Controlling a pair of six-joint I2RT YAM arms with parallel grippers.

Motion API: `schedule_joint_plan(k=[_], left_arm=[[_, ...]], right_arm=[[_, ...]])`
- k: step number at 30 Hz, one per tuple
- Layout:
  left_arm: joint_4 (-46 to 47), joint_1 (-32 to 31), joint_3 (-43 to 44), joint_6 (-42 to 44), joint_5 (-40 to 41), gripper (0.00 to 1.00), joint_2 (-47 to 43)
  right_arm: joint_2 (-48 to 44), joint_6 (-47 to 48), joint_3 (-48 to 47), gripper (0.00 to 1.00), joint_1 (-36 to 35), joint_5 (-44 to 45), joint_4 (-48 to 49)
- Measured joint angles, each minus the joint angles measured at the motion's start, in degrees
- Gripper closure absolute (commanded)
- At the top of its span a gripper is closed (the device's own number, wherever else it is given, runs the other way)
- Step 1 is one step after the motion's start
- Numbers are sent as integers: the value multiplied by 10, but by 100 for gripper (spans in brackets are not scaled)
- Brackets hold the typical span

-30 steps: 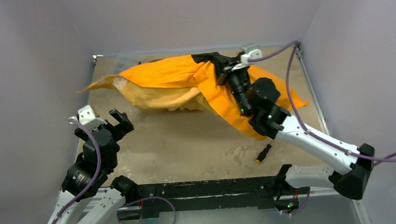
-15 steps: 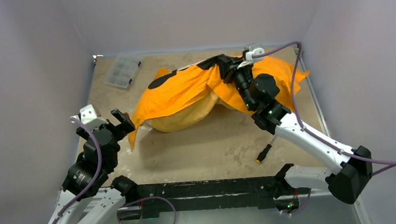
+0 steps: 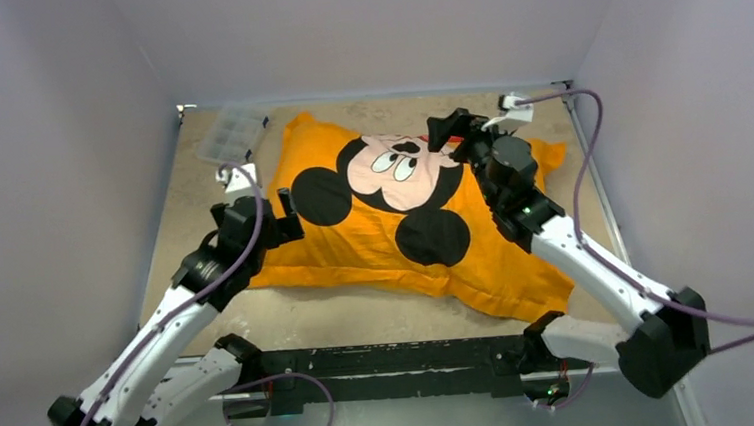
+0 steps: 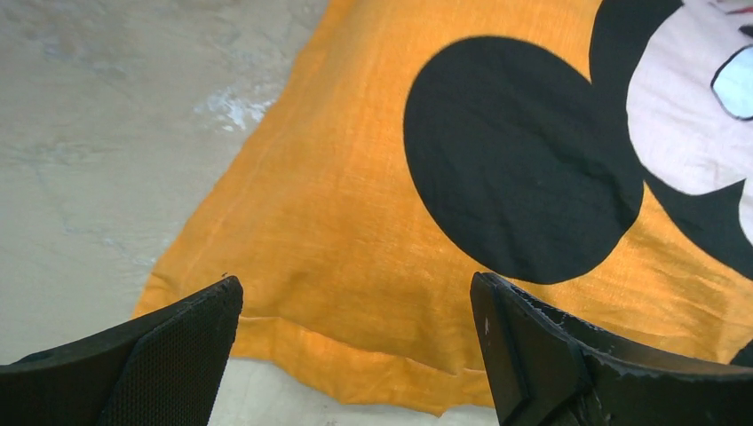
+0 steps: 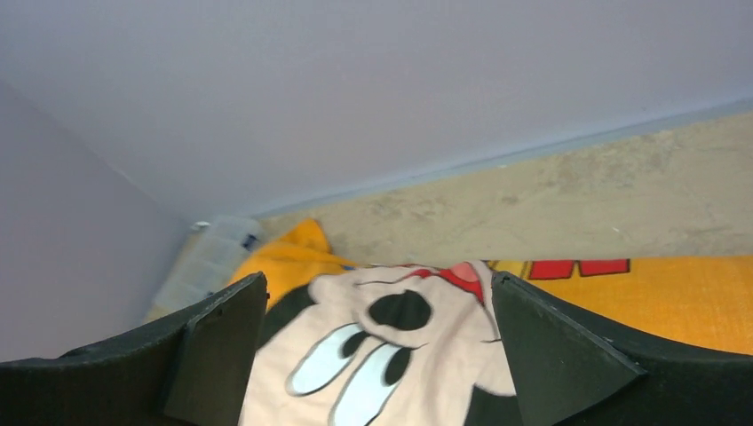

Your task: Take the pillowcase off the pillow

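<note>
The orange-yellow pillowcase (image 3: 375, 248) lies spread on the table, mouse face up. The pillow is hidden inside it; no white shows. My left gripper (image 3: 281, 218) is open and empty, low over the pillowcase's left near corner beside the black ear. In the left wrist view the gripper (image 4: 355, 355) straddles the hem of the pillowcase (image 4: 337, 204). My right gripper (image 3: 445, 131) is open and empty, above the far right part of the cover by the mouse's face. In the right wrist view the gripper (image 5: 377, 355) frames the eyes and nose printed on the pillowcase (image 5: 675, 293).
A clear plastic box (image 3: 230, 133) sits at the far left corner, just beyond the pillowcase, and shows in the right wrist view (image 5: 204, 262). Grey walls close in the table on three sides. The screwdriver seen earlier is out of view.
The right gripper was shut on the lifted, bunched pillowcase; it has let go, and the cover now lies flat, face up. The left arm has reached forward to the cover's left corner.
</note>
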State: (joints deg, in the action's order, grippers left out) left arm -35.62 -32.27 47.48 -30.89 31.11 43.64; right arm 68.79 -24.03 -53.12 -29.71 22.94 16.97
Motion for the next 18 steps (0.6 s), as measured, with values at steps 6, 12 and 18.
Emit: schedule_joint_plan(k=[6, 12, 18], left_arm=[[24, 0, 30, -33, -24, 1, 132], [85, 0, 8, -93, -15, 1, 183], [181, 5, -25, -120, -50, 6, 246]], right_arm=[[-128, -80, 42, 1, 0, -64, -36], [-165, -163, 124, 1, -3, -138, -104], [-221, -239, 207, 1, -11, -173, -173]])
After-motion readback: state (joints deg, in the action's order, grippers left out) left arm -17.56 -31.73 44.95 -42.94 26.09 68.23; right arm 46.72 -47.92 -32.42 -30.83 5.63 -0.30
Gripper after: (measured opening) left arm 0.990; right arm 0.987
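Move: The patch of pillowcase beside the left round black ear lies about 6 cm ahead of the left hand, 6 cm to its right and 10 cm down; that ear's middle is some 9 cm ahead and 10 cm right, the front hem 6 cm back and 2 cm right, 16 cm down. The lower black ear lies about 14 cm back from the right hand, 5 cm left and 20 cm below; the printed face is level ahead, 11 cm left. The pillowcase beside the left ear is met by the left hand's open fingertips, which come down about 8 cm while reaching 6 cm forward and 6 cm right, and press into the cloth. Open and empty, the right hand draws back 12 cm, first lifting slightly, then dropping to end about 11 cm lower over the lower ear, its fingers tipping down some 20 degrees. ##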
